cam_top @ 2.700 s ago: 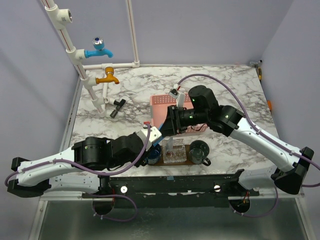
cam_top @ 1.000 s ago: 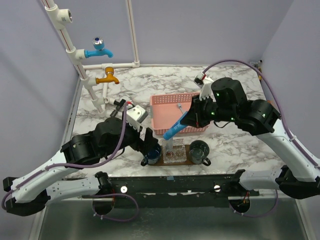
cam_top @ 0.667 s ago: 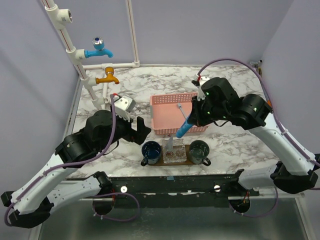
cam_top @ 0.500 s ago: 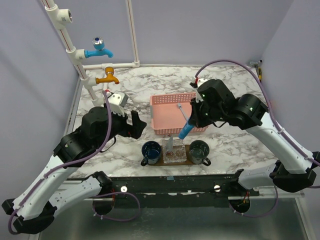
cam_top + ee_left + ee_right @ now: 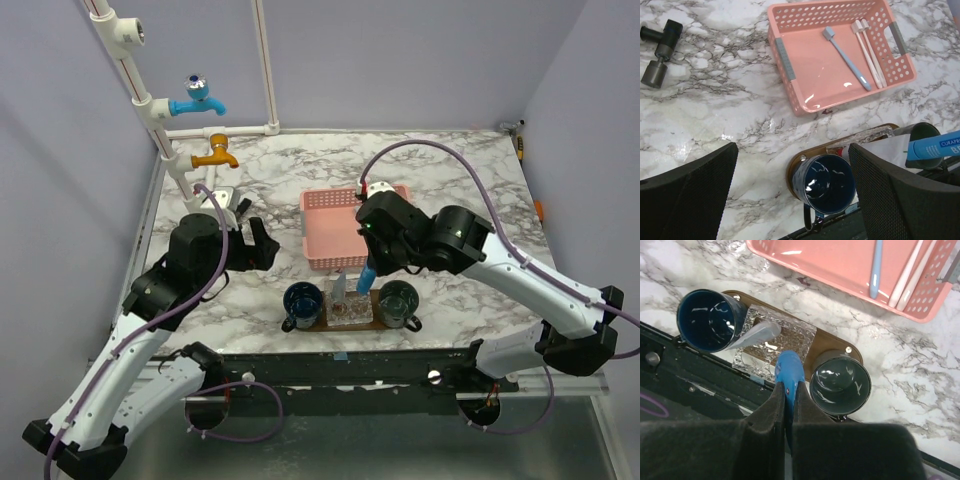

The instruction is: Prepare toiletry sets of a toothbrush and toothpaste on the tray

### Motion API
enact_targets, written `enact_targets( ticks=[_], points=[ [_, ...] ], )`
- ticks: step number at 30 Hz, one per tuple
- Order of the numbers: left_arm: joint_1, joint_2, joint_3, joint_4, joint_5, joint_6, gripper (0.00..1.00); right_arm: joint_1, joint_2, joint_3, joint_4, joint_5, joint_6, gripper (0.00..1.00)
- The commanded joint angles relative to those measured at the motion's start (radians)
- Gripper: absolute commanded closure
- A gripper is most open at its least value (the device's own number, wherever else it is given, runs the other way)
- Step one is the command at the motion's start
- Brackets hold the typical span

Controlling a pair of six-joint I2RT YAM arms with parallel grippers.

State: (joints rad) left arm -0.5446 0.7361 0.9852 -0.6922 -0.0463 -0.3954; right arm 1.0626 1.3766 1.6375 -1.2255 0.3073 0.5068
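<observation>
My right gripper [image 5: 789, 387] is shut on a blue toothpaste tube [image 5: 789, 367] and holds it upright over the dark wooden tray [image 5: 827, 342], between a glass dish [image 5: 795, 335] and a green mug [image 5: 840, 382]. A second, whitish tube [image 5: 757, 334] leans in the dish toward a blue mug [image 5: 707, 320]. One light-blue toothbrush [image 5: 847, 60] and two white ones [image 5: 870, 50] lie in the pink basket [image 5: 790, 65]. My left gripper [image 5: 262, 243] is open and empty, raised above the marble left of the basket.
White pipes with a blue and an orange tap [image 5: 195, 100] stand at the back left. A black handle piece [image 5: 660, 50] lies on the marble left of the basket. The tray sits close to the table's black front rail [image 5: 350, 365].
My right gripper has carried the blue tube from over the basket down to the tray. My left arm has pulled back from the blue mug, up and to the left.
</observation>
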Motion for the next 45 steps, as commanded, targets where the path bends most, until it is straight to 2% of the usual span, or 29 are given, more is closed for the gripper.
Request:
enact_targets(
  ticks=[1, 14, 45],
  points=[
    [0.036, -0.025, -0.065, 0.069, 0.031, -0.021, 0.09, 0.023, 0.001, -0.056, 0.057, 0.079, 0.056, 1.00],
    [0.042, -0.059, -0.194, 0.142, -0.010, 0.003, 0.09, 0.038, 0.018, -0.119, 0.151, 0.095, 0.090, 1.00],
    [0.043, -0.084, -0.206, 0.137, -0.035, 0.016, 0.09, 0.040, 0.027, -0.333, 0.323, 0.135, 0.155, 1.00]
  ],
)
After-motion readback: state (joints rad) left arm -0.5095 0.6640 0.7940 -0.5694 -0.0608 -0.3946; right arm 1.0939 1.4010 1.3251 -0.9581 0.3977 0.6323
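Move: The clear holder on the tray, where the toothpaste held by the right hand is headed, has its middle about 4 cm ahead of that hand, 4 cm to its left and 16 cm below. The white tube stands in its left half, about 6 cm left of the hand and 4 cm ahead; level with the holder, the green mug is some 11 cm to its right and the blue mug 10 cm to its left. From the left hand the holder lies about 17 cm right, 1 cm back, 16 cm below. The blue toothpaste, still pinched in the shut right fingers with its free end down, is lowered some 8 cm towards the right half of the clear holder, beside the white tube: first down, then a shift of about 2 cm left and slightly forward, then down again, turning slightly clockwise. The empty left hand sinks about 5 cm, open, then all but stays there. ##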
